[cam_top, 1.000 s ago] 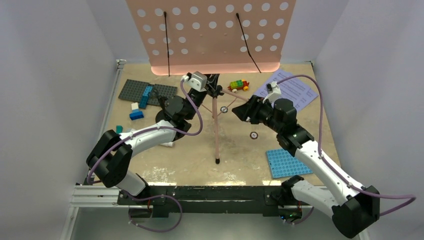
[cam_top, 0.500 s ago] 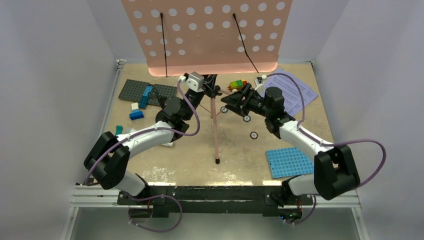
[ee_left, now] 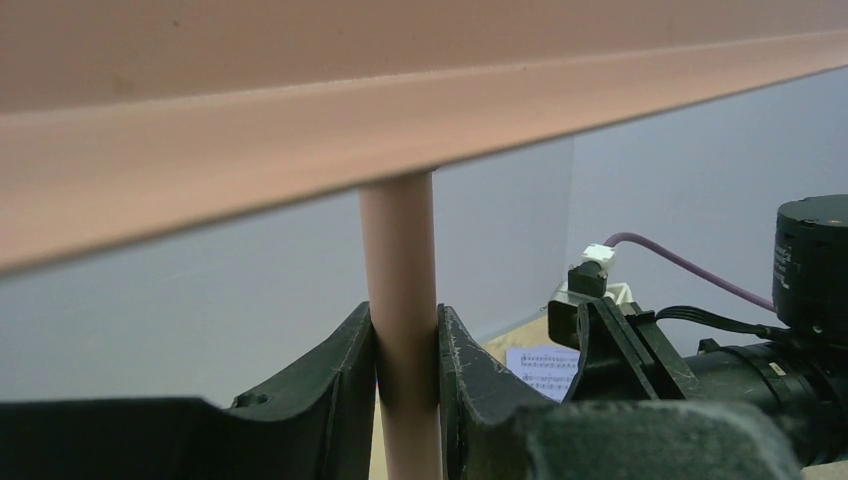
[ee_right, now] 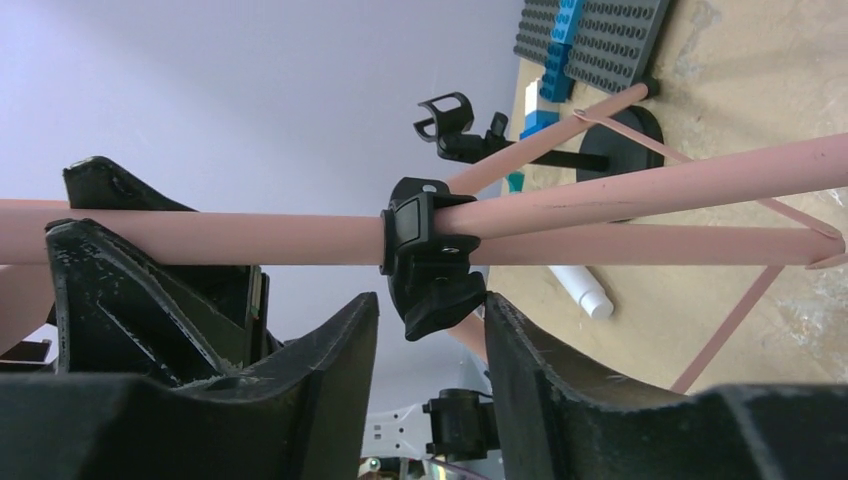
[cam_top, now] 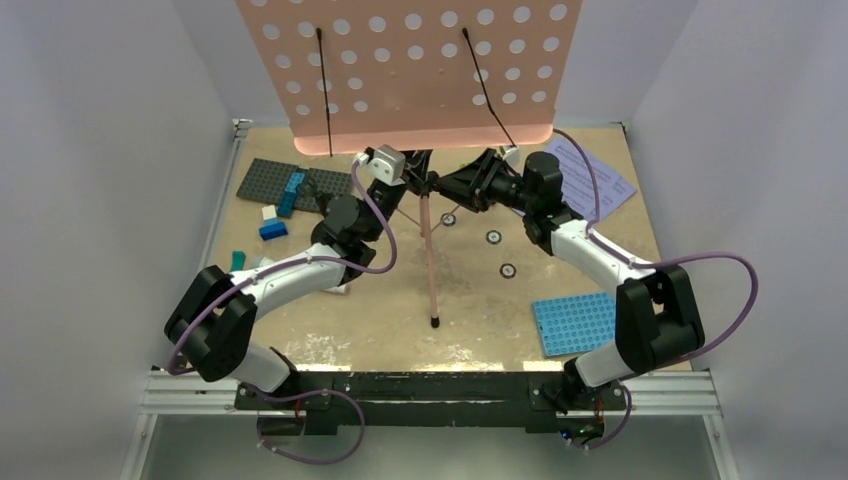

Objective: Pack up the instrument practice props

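Note:
The pink music stand stands mid-table, its hole-dotted desk (cam_top: 410, 70) at the top and its pole (cam_top: 430, 260) running down to a foot. My left gripper (cam_top: 413, 178) is shut on the pole (ee_left: 400, 300) just under the desk's lip (ee_left: 300, 110). My right gripper (cam_top: 447, 188) is open, its jaws on either side of the black clamp knob (ee_right: 436, 290) on the pole; the right finger touches the knob. Lavender sheet-music pages (cam_top: 603, 180) lie at the back right. The white microphone (ee_right: 583, 291) and the black mic stand's round base (ee_right: 618, 127) show in the right wrist view.
A grey studded plate (cam_top: 268, 181) with blue bricks (cam_top: 292, 190) lies at the back left. A blue studded plate (cam_top: 575, 323) lies at the front right. Small black rings (cam_top: 493, 237) lie near the pole. The stand's tripod legs (ee_right: 740, 300) spread over the table.
My right arm has swung left and back, bringing its open jaws around the clamp knob. The desk has shifted slightly left and down in view. My left gripper still holds the pole.

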You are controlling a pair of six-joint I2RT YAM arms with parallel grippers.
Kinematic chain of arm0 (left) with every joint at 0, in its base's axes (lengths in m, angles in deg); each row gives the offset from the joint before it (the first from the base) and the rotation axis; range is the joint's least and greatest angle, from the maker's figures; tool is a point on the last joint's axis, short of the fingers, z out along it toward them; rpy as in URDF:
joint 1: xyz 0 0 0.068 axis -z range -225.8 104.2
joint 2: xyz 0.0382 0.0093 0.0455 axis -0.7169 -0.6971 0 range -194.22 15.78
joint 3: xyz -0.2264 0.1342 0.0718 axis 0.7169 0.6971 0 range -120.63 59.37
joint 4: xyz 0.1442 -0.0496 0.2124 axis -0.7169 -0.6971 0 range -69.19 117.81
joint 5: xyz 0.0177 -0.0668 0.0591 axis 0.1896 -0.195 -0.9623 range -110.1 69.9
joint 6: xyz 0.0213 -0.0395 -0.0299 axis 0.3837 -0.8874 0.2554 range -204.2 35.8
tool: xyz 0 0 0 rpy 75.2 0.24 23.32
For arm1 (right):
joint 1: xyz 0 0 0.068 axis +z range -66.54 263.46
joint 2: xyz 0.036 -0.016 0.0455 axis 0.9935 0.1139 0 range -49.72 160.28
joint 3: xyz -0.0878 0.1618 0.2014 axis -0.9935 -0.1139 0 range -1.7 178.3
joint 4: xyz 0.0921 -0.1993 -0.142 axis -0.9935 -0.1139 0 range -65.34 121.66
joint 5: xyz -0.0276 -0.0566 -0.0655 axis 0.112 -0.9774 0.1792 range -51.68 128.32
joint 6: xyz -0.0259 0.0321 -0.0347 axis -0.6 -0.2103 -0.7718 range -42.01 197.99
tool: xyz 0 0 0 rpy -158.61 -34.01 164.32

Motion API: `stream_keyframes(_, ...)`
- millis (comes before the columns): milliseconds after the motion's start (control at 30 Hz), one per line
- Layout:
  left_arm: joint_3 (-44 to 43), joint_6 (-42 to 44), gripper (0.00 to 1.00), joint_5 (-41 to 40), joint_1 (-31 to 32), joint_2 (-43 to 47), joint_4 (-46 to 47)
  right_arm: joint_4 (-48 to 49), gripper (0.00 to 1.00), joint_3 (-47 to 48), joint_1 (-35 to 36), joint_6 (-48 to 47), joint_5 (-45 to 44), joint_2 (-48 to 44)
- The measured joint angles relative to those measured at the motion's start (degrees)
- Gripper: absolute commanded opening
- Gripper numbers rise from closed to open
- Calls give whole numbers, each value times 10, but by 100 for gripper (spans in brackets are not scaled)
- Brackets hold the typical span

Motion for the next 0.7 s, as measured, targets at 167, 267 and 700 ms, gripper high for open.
stream_keyframes(167,0,-1,0,3,-1,0,0,-17,43,9,-2,-8,12,7)
stream_keyframes(267,2,-1,0,5,-2,0,3,-25,45,15,-2,-13,20,9)
stream_keyframes(700,14,-2,0,13,-6,6,17,-43,10,62,-5,-27,64,58)
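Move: The black clamp's knob on the music stand lies almost between the right fingertips, about 1 cm ahead, 1 cm to the left and 1 cm lower. The length of pole held by the left fingers is about 3 cm ahead of the right hand, level sideways and some 10 cm above. From the left hand, the knob is roughly 2 cm back, level sideways and 11 cm below. The right hand eases in around the black clamp's knob, about 1 cm to the left with a little forward and about 1 cm down, its wrist turning some 5 degrees counter-clockwise, while its fingers close from half open to about a quarter and come to pinch the knob from above and below. The left hand keeps its hold on the pole under the tray, almost still, drifting under 1 cm back and left. ##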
